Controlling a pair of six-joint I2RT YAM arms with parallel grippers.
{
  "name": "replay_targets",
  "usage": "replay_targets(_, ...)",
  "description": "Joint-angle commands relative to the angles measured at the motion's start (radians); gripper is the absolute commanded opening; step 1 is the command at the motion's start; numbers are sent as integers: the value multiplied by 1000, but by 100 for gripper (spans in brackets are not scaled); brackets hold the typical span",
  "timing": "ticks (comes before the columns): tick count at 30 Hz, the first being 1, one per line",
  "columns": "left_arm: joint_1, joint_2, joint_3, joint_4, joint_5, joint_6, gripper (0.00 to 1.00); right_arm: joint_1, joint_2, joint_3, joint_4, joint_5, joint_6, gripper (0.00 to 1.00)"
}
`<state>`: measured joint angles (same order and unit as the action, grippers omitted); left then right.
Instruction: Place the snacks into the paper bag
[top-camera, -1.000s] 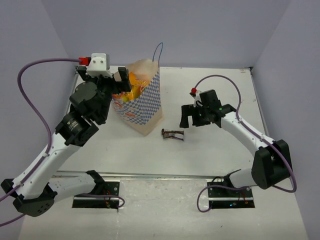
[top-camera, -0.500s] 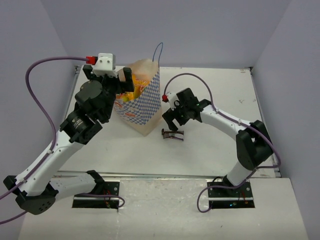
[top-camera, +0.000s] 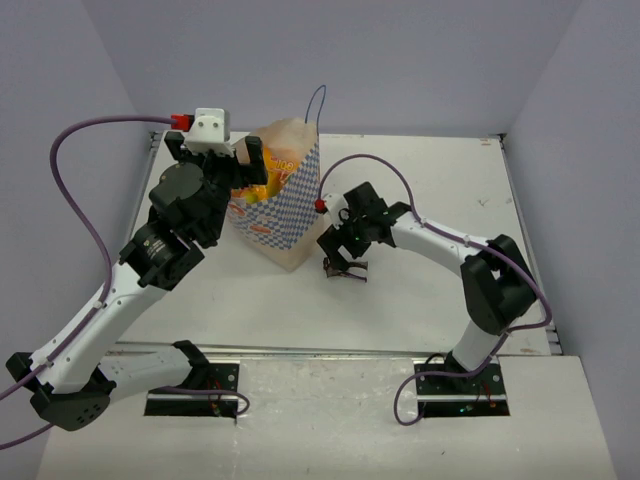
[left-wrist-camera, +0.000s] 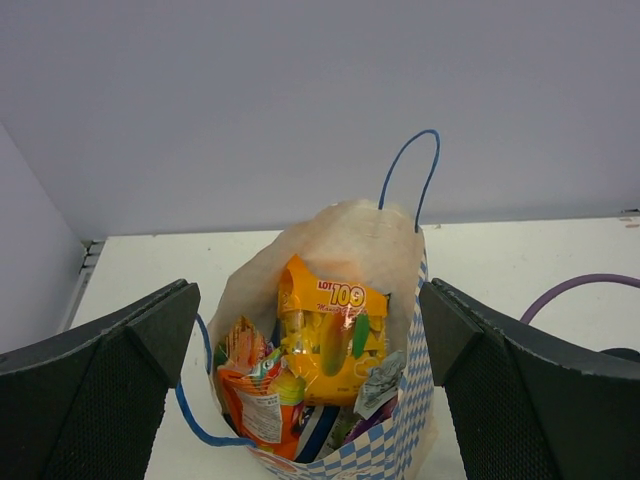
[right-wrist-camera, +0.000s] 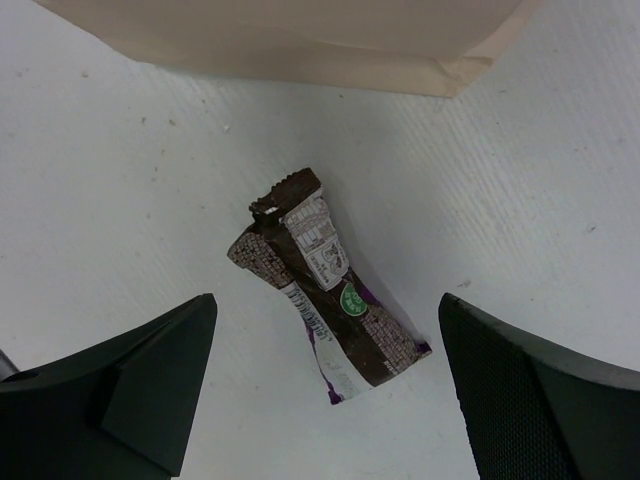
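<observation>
The paper bag (top-camera: 292, 218) stands upright at the back left of the table, its mouth open. In the left wrist view its inner wall (left-wrist-camera: 345, 235) frames a yellow-orange bag (left-wrist-camera: 330, 325), an orange packet with green (left-wrist-camera: 255, 395) and a sliver of purple packet (left-wrist-camera: 378, 418). My left gripper (top-camera: 224, 163) (left-wrist-camera: 308, 300) points level, open, in front of the bag, holding nothing. A small dark brown bar (top-camera: 346, 268) (right-wrist-camera: 325, 290) lies flat on the table just right of the bag's base. Directly over it my right gripper (top-camera: 343, 250) (right-wrist-camera: 325, 305) is open, one finger on each side of it, not touching.
A thin blue cord handle (top-camera: 315, 100) sticks up from the bag's far side. Another blue handle (left-wrist-camera: 200, 400) loops down its near side. Purple cables (top-camera: 90, 130) arc off both wrists. The bag's bottom edge (right-wrist-camera: 300, 45) lies close beyond the bar.
My right arm has swung left from mid-table to hover over the brown bar. The left gripper shifted slightly right in front of the bag, then held still.
</observation>
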<state>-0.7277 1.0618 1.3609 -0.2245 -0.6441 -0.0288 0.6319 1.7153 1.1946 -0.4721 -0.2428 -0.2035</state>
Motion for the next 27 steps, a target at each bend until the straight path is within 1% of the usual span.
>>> replay_targets(1, 1, -17, 0, 45, -26, 24, 100, 17, 12, 8, 39, -52, -10, 95)
replay_targets(7, 1, -20, -2, 40, -26, 24, 100, 20, 52, -1, 73, -52, 27, 94)
replay_targets(9, 1, -23, 1, 39, -26, 24, 100, 22, 76, 23, 47, -29, 35, 91)
replay_targets(16, 1, -13, 21, 37, -28, 27, 100, 22, 122, 57, 26, -4, 75, 90)
replay_targets(18, 1, -3, 26, 39, -28, 59, 100, 22, 144, 74, 0, 8, 85, 88)
replay_targets(19, 1, -2, 30, 40, -28, 64, 100, 22, 155, 89, -11, 8, 90, 84)
replay_targets(20, 1, 3, 33, 40, -28, 67, 100, 22, 174, 98, -31, 7, 93, 78)
replay_targets(24, 1, 7, 35, 47, -26, 76, 100, 22, 184, 103, -40, -6, 104, 66)
replay_targets(26, 1, 7, 30, 47, -28, 79, 100, 22, 184, 102, -40, -7, 105, 61)
replay_targets(27, 1, 6, 29, 48, -29, 81, 100, 22, 185, 103, -42, -9, 105, 57)
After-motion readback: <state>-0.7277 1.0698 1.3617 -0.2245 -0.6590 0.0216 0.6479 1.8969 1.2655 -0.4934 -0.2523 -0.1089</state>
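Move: The last snack, the dark snack bar, lies flat almost under my open right hand, about 6 cm below it, some 2 cm back and 1 cm to its right. The paper bag stands with its middle about 14 cm to this hand's left, 9 cm farther out and some 5 cm higher. From my left hand, the snack bar is about 21 cm to the right, 3 cm back and 43 cm below. I lower my right hand about 5 cm onto the snack bar, easing it roughly 1 cm left as I start, with the wrist tilting a little, under 10 degrees. Near the bottom I begin to close the wide-open fingers, to a bit over half open, bringing them against both sides of the bar towards its bag-side end. ##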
